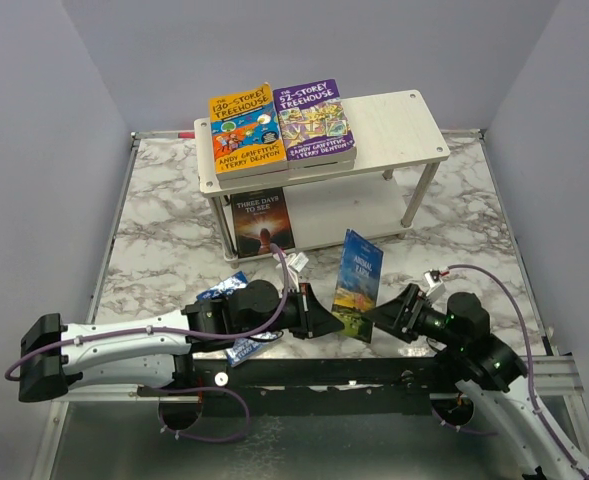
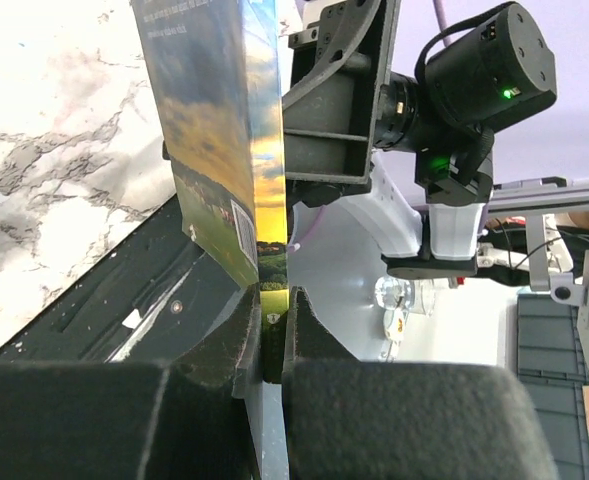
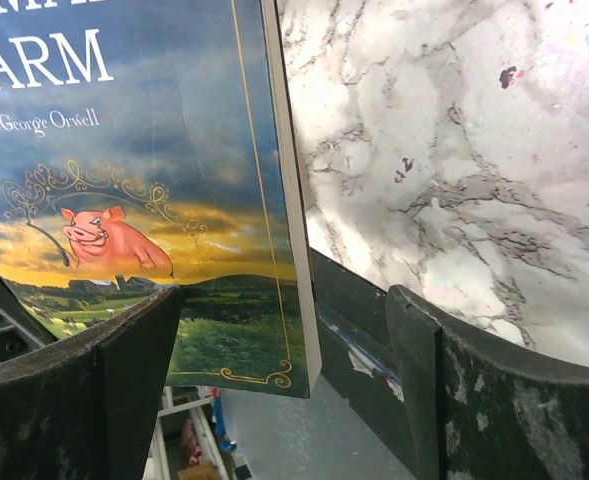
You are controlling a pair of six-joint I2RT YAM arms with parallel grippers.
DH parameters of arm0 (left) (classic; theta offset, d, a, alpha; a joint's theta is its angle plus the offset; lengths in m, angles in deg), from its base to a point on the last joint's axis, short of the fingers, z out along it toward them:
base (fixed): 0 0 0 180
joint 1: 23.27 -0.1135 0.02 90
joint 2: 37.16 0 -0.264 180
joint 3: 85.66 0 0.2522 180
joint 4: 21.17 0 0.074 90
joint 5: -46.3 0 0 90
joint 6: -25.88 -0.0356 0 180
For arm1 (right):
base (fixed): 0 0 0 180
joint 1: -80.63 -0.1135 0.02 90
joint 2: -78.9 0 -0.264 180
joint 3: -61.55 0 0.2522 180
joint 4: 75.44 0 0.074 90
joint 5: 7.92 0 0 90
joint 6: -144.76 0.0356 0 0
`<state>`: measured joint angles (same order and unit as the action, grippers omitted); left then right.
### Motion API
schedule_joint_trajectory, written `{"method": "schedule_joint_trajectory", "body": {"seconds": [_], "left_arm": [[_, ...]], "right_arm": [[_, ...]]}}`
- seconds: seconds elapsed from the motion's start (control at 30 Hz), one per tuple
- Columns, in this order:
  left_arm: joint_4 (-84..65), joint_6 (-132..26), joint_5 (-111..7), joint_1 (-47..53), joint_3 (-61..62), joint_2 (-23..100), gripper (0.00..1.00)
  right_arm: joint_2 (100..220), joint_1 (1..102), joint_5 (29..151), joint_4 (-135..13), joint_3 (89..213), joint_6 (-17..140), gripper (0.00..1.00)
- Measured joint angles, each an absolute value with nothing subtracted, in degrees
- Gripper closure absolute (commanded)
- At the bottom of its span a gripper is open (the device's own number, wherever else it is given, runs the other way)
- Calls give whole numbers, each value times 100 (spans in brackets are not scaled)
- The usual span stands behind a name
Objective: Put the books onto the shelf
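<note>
A blue landscape "Animal Farm" book point(image 1: 357, 282) stands upright in the air between my two arms, near the table's front edge. My left gripper point(image 1: 332, 318) is shut on its lower edge; in the left wrist view the book point(image 2: 214, 150) rises out of the pinched fingertips point(image 2: 249, 335). My right gripper point(image 1: 384, 320) is open, its fingers point(image 3: 124, 380) either side of the book's lower corner point(image 3: 264, 340) with a wide gap to the right one. On the shelf point(image 1: 404, 125), an orange Treehouse book point(image 1: 244, 133) and a purple one point(image 1: 314, 120) lie on top. A dark book point(image 1: 262, 222) is on the lower tier.
A blue book point(image 1: 222, 287) lies on the marble table point(image 1: 164, 240) partly under my left arm. The shelf stands at the back centre, its right half bare on both tiers. Grey walls close in left, right and back.
</note>
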<state>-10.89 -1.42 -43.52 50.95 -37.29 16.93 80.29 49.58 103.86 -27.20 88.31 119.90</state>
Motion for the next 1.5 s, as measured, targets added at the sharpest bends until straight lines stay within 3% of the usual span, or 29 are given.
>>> {"method": "schedule_joint_trajectory", "body": {"seconds": [0.93,1.13,1.43,1.5], "left_arm": [[-2481,-87,-4727,5095,-3764,1098,100],[-2733,-79,-4773,5102,-3788,974,100],[-2936,-142,-4743,5099,-3919,862,100],[-2962,-181,-4708,5099,-3957,862,100]], "right_arm": [[7948,4958,10557,-4182,9615,12440,12],[7948,4958,10753,-4768,9659,12578,23],[7948,4958,10917,-5439,9884,12700,53],[7948,4958,10983,-5511,9989,12685,56]]}}
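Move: My left hand already pinches Animal Farm by the lower end of its left edge; the book's middle is some 8 cm ahead, 4 cm right and slightly lower. The blue Treehouse book lies about 21 cm left, 5 cm ahead and 16 cm down on the table. From my open right hand, Animal Farm's middle is about 3 cm ahead, 5 cm left and 2 cm up, with my left fingertips roughly 5 cm back, 9 cm left and 4 cm up. I keep the pinch on Animal Farm and lift it about 11 cm with my left hand, tilting those fingers upward some 25 degrees so the book's right side swings up. My right hand climbs faster, nearly 20 cm and finally a little back, tipping its fingers up too and closing from wide to about half open around the book's lower right edge. ##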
